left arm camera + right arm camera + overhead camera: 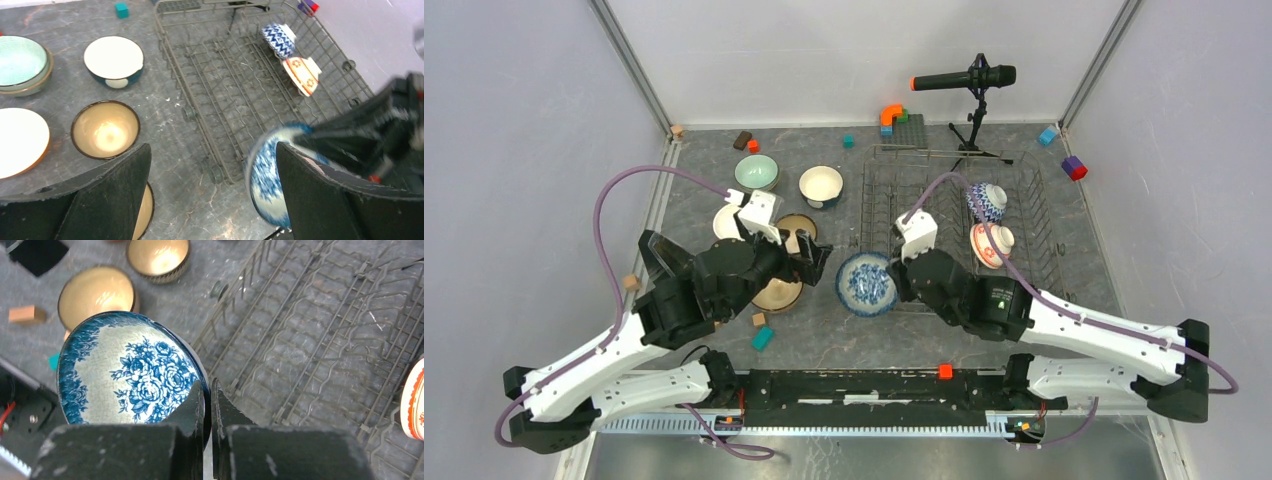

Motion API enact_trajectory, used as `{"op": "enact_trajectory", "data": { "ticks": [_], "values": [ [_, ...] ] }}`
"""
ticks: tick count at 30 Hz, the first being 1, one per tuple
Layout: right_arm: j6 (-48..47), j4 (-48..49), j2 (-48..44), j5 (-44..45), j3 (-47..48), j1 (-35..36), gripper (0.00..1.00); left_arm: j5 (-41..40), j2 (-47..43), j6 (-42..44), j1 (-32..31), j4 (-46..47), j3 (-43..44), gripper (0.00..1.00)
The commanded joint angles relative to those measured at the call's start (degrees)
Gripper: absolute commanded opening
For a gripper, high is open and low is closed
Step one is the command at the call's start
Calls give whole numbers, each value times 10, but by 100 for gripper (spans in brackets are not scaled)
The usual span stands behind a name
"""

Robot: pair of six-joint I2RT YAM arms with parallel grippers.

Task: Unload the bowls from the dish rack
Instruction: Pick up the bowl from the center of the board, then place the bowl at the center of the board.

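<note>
My right gripper point(894, 283) point(207, 387) is shut on the rim of a blue floral bowl point(867, 284) point(125, 370), which hangs tilted just left of the dish rack's point(944, 215) point(310, 330) near-left corner. In the rack stand a blue-white zigzag bowl point(987, 201) point(279, 39) and a red-white bowl point(991, 244) point(302, 75). My left gripper point(810, 260) point(212, 150) is open over the table, close to the left of the held bowl point(267, 185), with nothing between its fingers.
On the table left of the rack sit a pale green bowl point(756, 172), a teal bowl point(821, 185), a white-orange bowl point(726, 222) and brown bowls point(796, 230). A microphone stand point(969, 78) stands behind the rack. Toy blocks point(762, 338) lie scattered.
</note>
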Motion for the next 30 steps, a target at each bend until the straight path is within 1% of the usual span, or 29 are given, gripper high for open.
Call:
{"op": "enact_trajectory", "data": {
  "ticks": [1,5,7,9,11,14,18,20,26,30],
  "values": [
    [-11,124,-14,-55,-17,-71,0,65,3,26,-1,9,17,100],
    [15,193,-29,-95,-57,-105,0,35,43,24,0,-16,24,100],
    [27,219,-35,-98,-71,-112,0,21,65,13,0,-22,31,100],
    [36,227,-34,-94,-73,-118,0,27,86,2,0,-22,41,99],
    [45,226,-30,-90,-71,-123,0,31,103,-12,0,-15,45,94],
    [69,234,-33,-71,-79,-127,0,11,134,-46,0,-18,53,86],
    [92,240,-27,-66,-81,-132,0,-8,159,-86,0,-20,59,81],
    [99,237,-20,-66,-78,-132,0,-9,158,-92,0,-12,53,80],
    [121,252,-11,-73,-83,-132,0,-23,160,-92,-1,-12,41,70],
    [129,258,0,-84,-80,-132,0,-29,172,-86,-1,-17,38,60]
  ]
}}
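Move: The blue-flowered bowl hangs by its right rim from the right fingers. Its middle is about 9 cm to the left hand's right, 5 cm back and 9 cm lower. The right hand is bringing it to the left gripper, which is some 14 cm to the right hand's left, 2 cm ahead and 9 cm higher. Below the left hand, one tan bowl stands about 9 cm left and 7 ahead, another 13 left and 8 back, both some 27 down. Still pinching the blue-flowered bowl's right rim, the right hand carries it about 5 cm forward, quickly at first, and rolls its left side up some 20 degrees. The open left gripper sinks about 6 cm while going 4 cm right and slightly forward to bring its jaws around the bowl's free left rim, then closes by about a third; a touch there can't be made out. ##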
